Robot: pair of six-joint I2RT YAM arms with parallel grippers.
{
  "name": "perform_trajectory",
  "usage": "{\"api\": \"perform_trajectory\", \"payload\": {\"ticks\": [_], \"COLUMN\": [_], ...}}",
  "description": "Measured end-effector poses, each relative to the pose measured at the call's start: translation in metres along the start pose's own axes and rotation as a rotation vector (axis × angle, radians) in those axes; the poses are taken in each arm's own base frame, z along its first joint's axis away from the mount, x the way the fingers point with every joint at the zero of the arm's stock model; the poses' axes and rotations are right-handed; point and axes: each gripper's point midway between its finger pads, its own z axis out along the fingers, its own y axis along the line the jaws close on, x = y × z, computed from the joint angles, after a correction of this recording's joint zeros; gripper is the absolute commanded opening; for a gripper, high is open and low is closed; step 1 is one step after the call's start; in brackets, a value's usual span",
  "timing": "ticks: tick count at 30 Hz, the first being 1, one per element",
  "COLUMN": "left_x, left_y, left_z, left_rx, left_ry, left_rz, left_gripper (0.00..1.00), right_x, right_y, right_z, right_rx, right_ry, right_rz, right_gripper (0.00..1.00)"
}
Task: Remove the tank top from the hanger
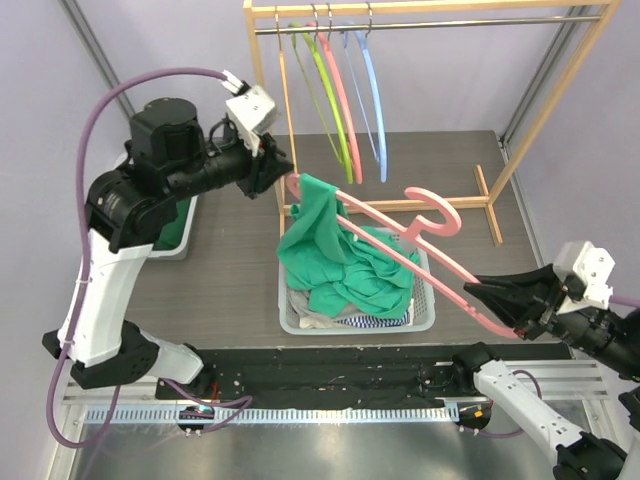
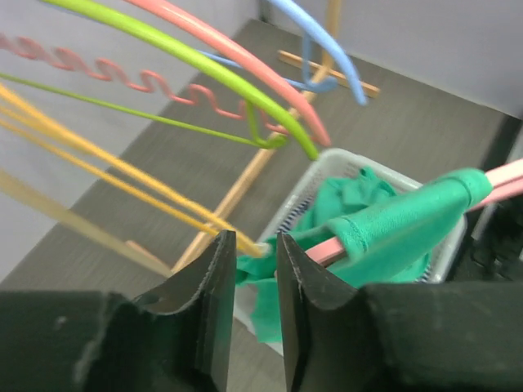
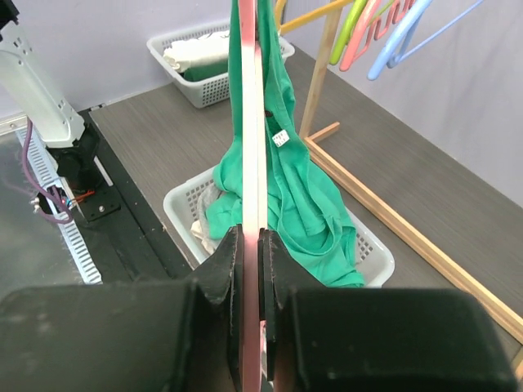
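A green tank top [image 1: 330, 250] hangs from the far end of a pink hanger [image 1: 400, 235] and drapes down into a white basket [image 1: 425, 312]. My right gripper [image 1: 480, 290] is shut on the hanger's near end and holds it slanted above the basket; the right wrist view shows the pads [image 3: 231, 245] clamped on the pink bar [image 3: 251, 122]. My left gripper [image 1: 285, 178] is at the hanger's far tip, beside the fabric. In the left wrist view its jaws [image 2: 255, 238] stand a narrow gap apart, with the green strap [image 2: 392, 220] wrapped round the pink bar [image 2: 507, 175] just past them.
A wooden clothes rack [image 1: 430, 8] with orange, green, pink and blue hangers [image 1: 340, 100] stands behind the basket, with its base rail [image 1: 490, 200] on the table. A second basket of clothes [image 1: 175, 235] sits at the left. The basket under the hanger holds other clothes.
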Motion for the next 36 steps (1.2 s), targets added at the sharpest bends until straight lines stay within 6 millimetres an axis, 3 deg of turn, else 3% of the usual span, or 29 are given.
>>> {"api": "perform_trajectory", "payload": {"ticks": [3, 4, 8, 14, 19, 22, 25, 28, 32, 36], "left_x": [0.023, 0.032, 0.054, 0.054, 0.039, 0.023, 0.022, 0.039, 0.066, 0.076], "left_y": [-0.02, -0.026, -0.041, -0.045, -0.009, 0.003, -0.009, -0.03, -0.046, -0.051], "left_z": [0.011, 0.015, 0.021, 0.013, 0.0, -0.008, -0.016, -0.016, -0.003, 0.01], "left_rx": [0.104, 0.135, 0.213, 0.223, 0.018, -0.042, 0.008, 0.105, 0.184, 0.211], "left_ry": [0.056, 0.08, 0.135, 0.129, 0.095, 0.049, 0.028, 0.062, 0.138, 0.18], "left_rz": [-0.042, -0.06, -0.107, -0.111, -0.037, -0.02, -0.032, -0.077, -0.15, -0.209], "left_gripper": [0.37, 0.44, 0.46, 0.51, 0.58, 0.59, 0.59, 0.59, 0.6, 0.66], "right_x": [-0.002, 0.0, 0.009, 0.016, 0.014, 0.013, 0.011, 0.01, 0.009, 0.009], "right_y": [0.003, 0.003, -0.001, -0.009, -0.014, -0.015, -0.016, -0.02, -0.023, -0.022], "right_z": [-0.009, -0.009, 0.002, 0.018, 0.021, 0.021, 0.025, 0.032, 0.042, 0.047], "right_rx": [0.009, 0.007, 0.0, -0.001, 0.015, 0.018, 0.017, 0.013, 0.001, -0.018], "right_ry": [-0.018, -0.011, 0.039, 0.084, 0.073, 0.071, 0.069, 0.076, 0.084, 0.079], "right_rz": [-0.01, -0.007, 0.015, 0.034, 0.027, 0.025, 0.024, 0.028, 0.036, 0.043], "right_gripper": [0.01, 0.01, 0.01, 0.01, 0.01, 0.01, 0.01, 0.01, 0.01, 0.01]}}
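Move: The tank top's strap, still looped over the far end of the pink hanger, lies about 6 cm right of the left hand, 3 cm back and 6 cm below; the basket's middle is some 12 cm right, 4 cm back and far beneath. The yellow hanger's lower end is about 3 cm ahead and 2 cm right, slightly lower. From the right hand, which grips the hanger's other end, the strap is roughly 13 cm forward and 19 cm left, about level. The looped strap and the hanger's end are brought back towards the left hand: the right hand, keeping its grip, first eases back about 1 cm, then carries the hanger some 5 cm forward and a little left. The empty left hand sinks 6 cm, rises again about 5 cm, then comes down to 8 cm below its start and 3 to 4 cm back, tipping nearly 20 degrees downward while its fingers spread wide near the strap; contact can't be seen. ##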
